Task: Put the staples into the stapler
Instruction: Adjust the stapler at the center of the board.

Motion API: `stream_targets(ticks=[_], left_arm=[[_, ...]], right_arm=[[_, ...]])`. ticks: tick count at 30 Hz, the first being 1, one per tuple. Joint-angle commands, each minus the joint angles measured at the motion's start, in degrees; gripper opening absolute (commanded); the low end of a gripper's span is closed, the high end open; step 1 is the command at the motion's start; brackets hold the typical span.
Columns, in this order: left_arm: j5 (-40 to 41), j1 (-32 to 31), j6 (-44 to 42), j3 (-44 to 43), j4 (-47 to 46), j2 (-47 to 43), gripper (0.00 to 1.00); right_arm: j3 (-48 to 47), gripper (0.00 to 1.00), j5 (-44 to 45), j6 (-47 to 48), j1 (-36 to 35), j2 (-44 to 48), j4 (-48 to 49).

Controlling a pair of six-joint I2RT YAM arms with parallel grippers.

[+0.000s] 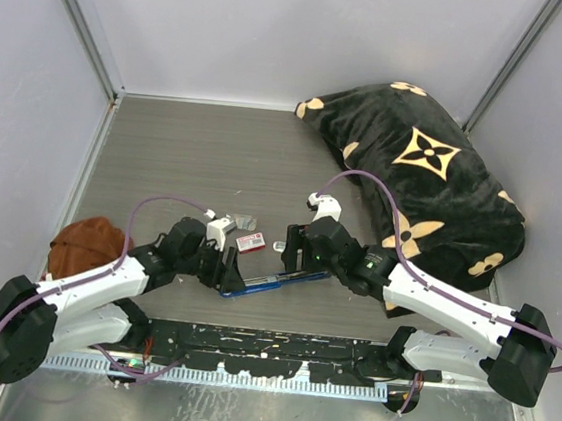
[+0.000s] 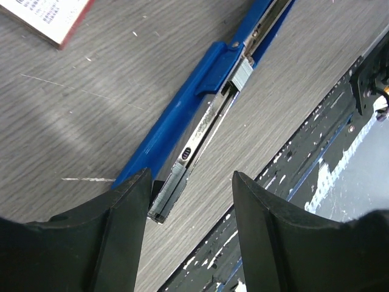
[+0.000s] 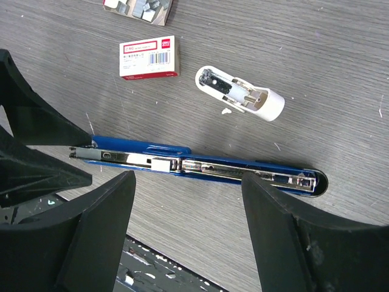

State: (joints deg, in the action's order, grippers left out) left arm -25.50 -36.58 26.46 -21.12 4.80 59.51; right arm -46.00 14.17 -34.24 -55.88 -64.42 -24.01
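Observation:
The blue stapler lies swung open flat on the table, its silver channel facing up. A grey ridged block, the staples, sits partway along the channel, well back from its near end in the left wrist view. My left gripper hangs open over that end, which lies close to the left finger and well apart from the other. My right gripper is open too, just on the near side of the stapler's middle, with the stapler across the gap between its fingers. A small box with grey staples pictured on it lies farther back.
A red-and-white box and a small white oblong piece lie just beyond the stapler. A black patterned cushion fills the back right, and a brown object sits at the left wall. A black rail runs along the near edge.

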Motion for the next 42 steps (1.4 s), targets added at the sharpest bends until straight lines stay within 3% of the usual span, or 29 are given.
stream_targets(ticks=[1, 8, 16, 21, 30, 37, 42], left_arm=[[4.25, -3.24, -0.66, -0.74, 3.76, -2.90, 0.57], [12.28, -9.32, -0.05, -1.52, 9.58, -6.59, 0.48], [20.61, -14.51, 1.55, -2.81, 12.31, -6.94, 0.45], [21.49, -16.53, 1.55, -3.93, 12.29, -4.58, 0.40], [20.12, -20.62, -1.50, -5.27, 8.46, 0.96, 0.19], [20.84, -23.84, -4.79, -7.70, 7.72, 4.77, 0.13], [19.62, -24.37, -6.47, -9.14, 7.68, 6.85, 0.12]], right_arm=[[-0.28, 0.76, -0.66, -0.49, 0.00, 1.05, 2.53], [1.40, 0.74, -1.13, -2.32, -0.63, 2.29, 2.37], [1.79, 0.74, -1.05, -2.77, -1.06, 3.06, 2.52], [1.80, 0.74, -1.13, -3.47, -1.03, 2.13, 1.93], [2.20, 0.63, -7.40, -6.26, -2.53, -3.86, 5.02], [1.75, 0.54, -6.56, -4.38, -3.64, -9.36, 6.94], [1.08, 0.54, -3.03, -1.84, -3.69, -12.02, 7.09]])
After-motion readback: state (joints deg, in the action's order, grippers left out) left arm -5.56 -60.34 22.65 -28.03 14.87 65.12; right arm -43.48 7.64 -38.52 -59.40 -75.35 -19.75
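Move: The left hand's open fingers straddle the open stapler's left end, which sits against the forward finger, about 1 cm ahead and 2 cm below the hand point; the stapler's hinge is about 3 cm ahead and 12 to the right. From the right hand, the hinge is about 2 cm ahead, 2 left and 10 below, with the white mini stapler 10 cm ahead, neither left nor right. The red-and-white box lies 11 cm ahead of the left hand and 4 right. The left hand keeps drawing the stapler's left end back towards the base, about 5 cm and some 2 cm lower, its left side rolling up some 15 degrees and then turning clockwise, while its fingers close from about half open and pinch the tip of the metal staple channel. The right hand eases down, then sinks faster towards the hinge part, some 6 cm in all and about 3 cm each back and to the left, tipping about 10 degrees steeper and narrowing its fingers, which stay open above the stapler. ##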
